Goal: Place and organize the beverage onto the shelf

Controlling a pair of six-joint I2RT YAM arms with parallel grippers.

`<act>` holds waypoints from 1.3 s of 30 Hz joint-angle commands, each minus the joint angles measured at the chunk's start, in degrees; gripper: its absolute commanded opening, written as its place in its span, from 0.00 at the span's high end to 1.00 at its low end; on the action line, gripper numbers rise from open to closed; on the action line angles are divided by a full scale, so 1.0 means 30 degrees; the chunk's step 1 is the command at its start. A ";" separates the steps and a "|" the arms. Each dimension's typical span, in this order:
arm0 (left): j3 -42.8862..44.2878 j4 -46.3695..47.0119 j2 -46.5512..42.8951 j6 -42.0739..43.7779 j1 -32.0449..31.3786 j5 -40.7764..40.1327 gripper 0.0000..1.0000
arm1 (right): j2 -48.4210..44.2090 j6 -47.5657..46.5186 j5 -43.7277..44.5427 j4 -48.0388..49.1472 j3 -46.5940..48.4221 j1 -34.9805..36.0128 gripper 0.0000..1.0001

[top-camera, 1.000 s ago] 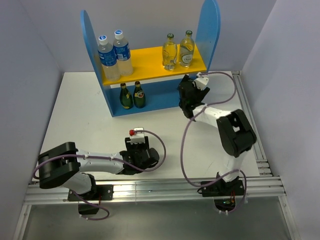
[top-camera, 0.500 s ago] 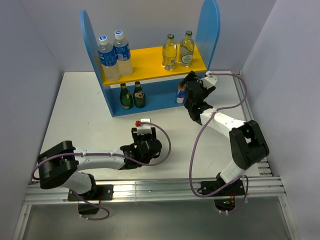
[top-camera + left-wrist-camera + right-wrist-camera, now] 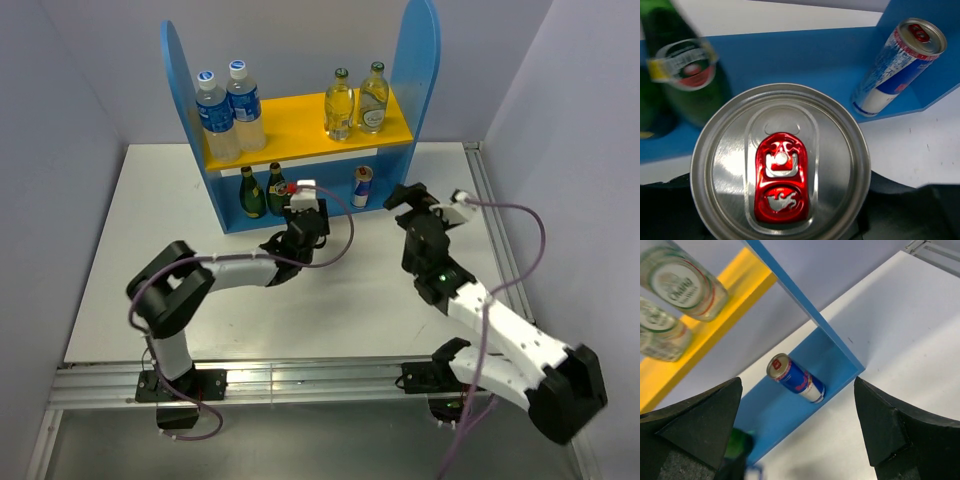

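Observation:
The shelf (image 3: 420, 60) carries two pale yellow glass bottles (image 3: 340, 105) on the right of its yellow board (image 3: 295, 120). Two dark green bottles (image 3: 252, 192) stand on the blue base at the left, and one silver-blue-red can (image 3: 363, 186) stands at the right. My left gripper (image 3: 301, 212) is shut on a second can (image 3: 780, 165), upright, just in front of the base beside the green bottles (image 3: 685, 75). Its fingers are at both sides of the can. My right gripper (image 3: 413, 203) is open and empty, off to the right of the standing can (image 3: 796, 378).
Two clear water bottles (image 3: 225, 110) with blue caps and labels stand on the left of the yellow board. No side panel lies between my right gripper and the shelf's inside. A metal rail (image 3: 300, 380) runs along the near table edge.
My left arm has carried its can from the near table up to the shelf's lower level. My right gripper has drawn back from the shelf, leaving the other can standing on the base.

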 commanded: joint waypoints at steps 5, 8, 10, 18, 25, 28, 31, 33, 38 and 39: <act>0.5063 0.3468 0.4644 0.1611 0.0689 0.2448 1.00 | -0.6592 0.0239 0.1690 -0.3327 -0.2661 0.0848 0.01; 0.6441 0.3555 0.5759 0.1786 0.0866 0.2595 1.00 | -0.8089 -0.0055 0.1719 -0.4790 -0.2779 0.0878 0.02; 0.7233 0.3701 0.6431 0.2049 0.0954 0.2507 1.00 | -0.8650 -0.0144 0.1573 -0.5203 -0.3128 0.0907 0.02; 0.9370 0.3760 0.8045 0.2663 0.1276 0.2506 1.00 | -0.8624 0.0032 0.0986 -0.4736 -0.3482 0.0907 0.03; 1.0867 0.3174 0.9480 0.2724 0.1511 0.2682 1.00 | -0.8478 0.0003 0.0664 -0.4062 -0.3951 0.0936 0.03; 1.1423 0.2883 0.9978 0.2490 0.1627 0.2799 1.00 | -0.8361 0.0003 0.0518 -0.3974 -0.3980 0.0907 0.03; 1.2155 0.2531 1.0534 0.2577 0.1715 0.2538 1.00 | -0.8476 0.0032 0.0459 -0.3945 -0.4067 0.0907 0.03; 1.2654 0.2268 1.0799 0.2665 0.1716 0.2419 0.99 | -0.8535 -0.0027 0.0400 -0.3798 -0.4156 0.0907 0.03; 1.3415 0.2120 1.1444 0.2637 0.1862 0.2243 0.92 | -0.8536 -0.0027 0.0283 -0.3680 -0.4303 0.0907 0.03; 1.3504 0.2004 1.1532 0.2549 0.1891 0.2185 0.90 | -0.8536 -0.0027 0.0283 -0.3709 -0.4274 0.0907 0.03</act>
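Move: I already hold the silver can in my left hand. Its free spot on the lower shelf lies some 13 cm ahead, 9 cm to the right and 7 cm below. The blue can stands about 12 cm ahead and 16 cm right, and the nearer green bottle about 9 cm ahead and 7 cm left, both lower than my hand. From my empty right hand, the spot is roughly 16 cm ahead, 19 cm left and 18 cm below. I keep the silver can gripped and carry it with my left hand about 13 cm forward and 9 cm right into the lower shelf, towards the blue can. It dips, eases up slightly midway, then sinks again to end some 6 cm lower. My right hand, still open and empty, backs off about 7 cm and a little right, away from the shelf, then all but stops. ##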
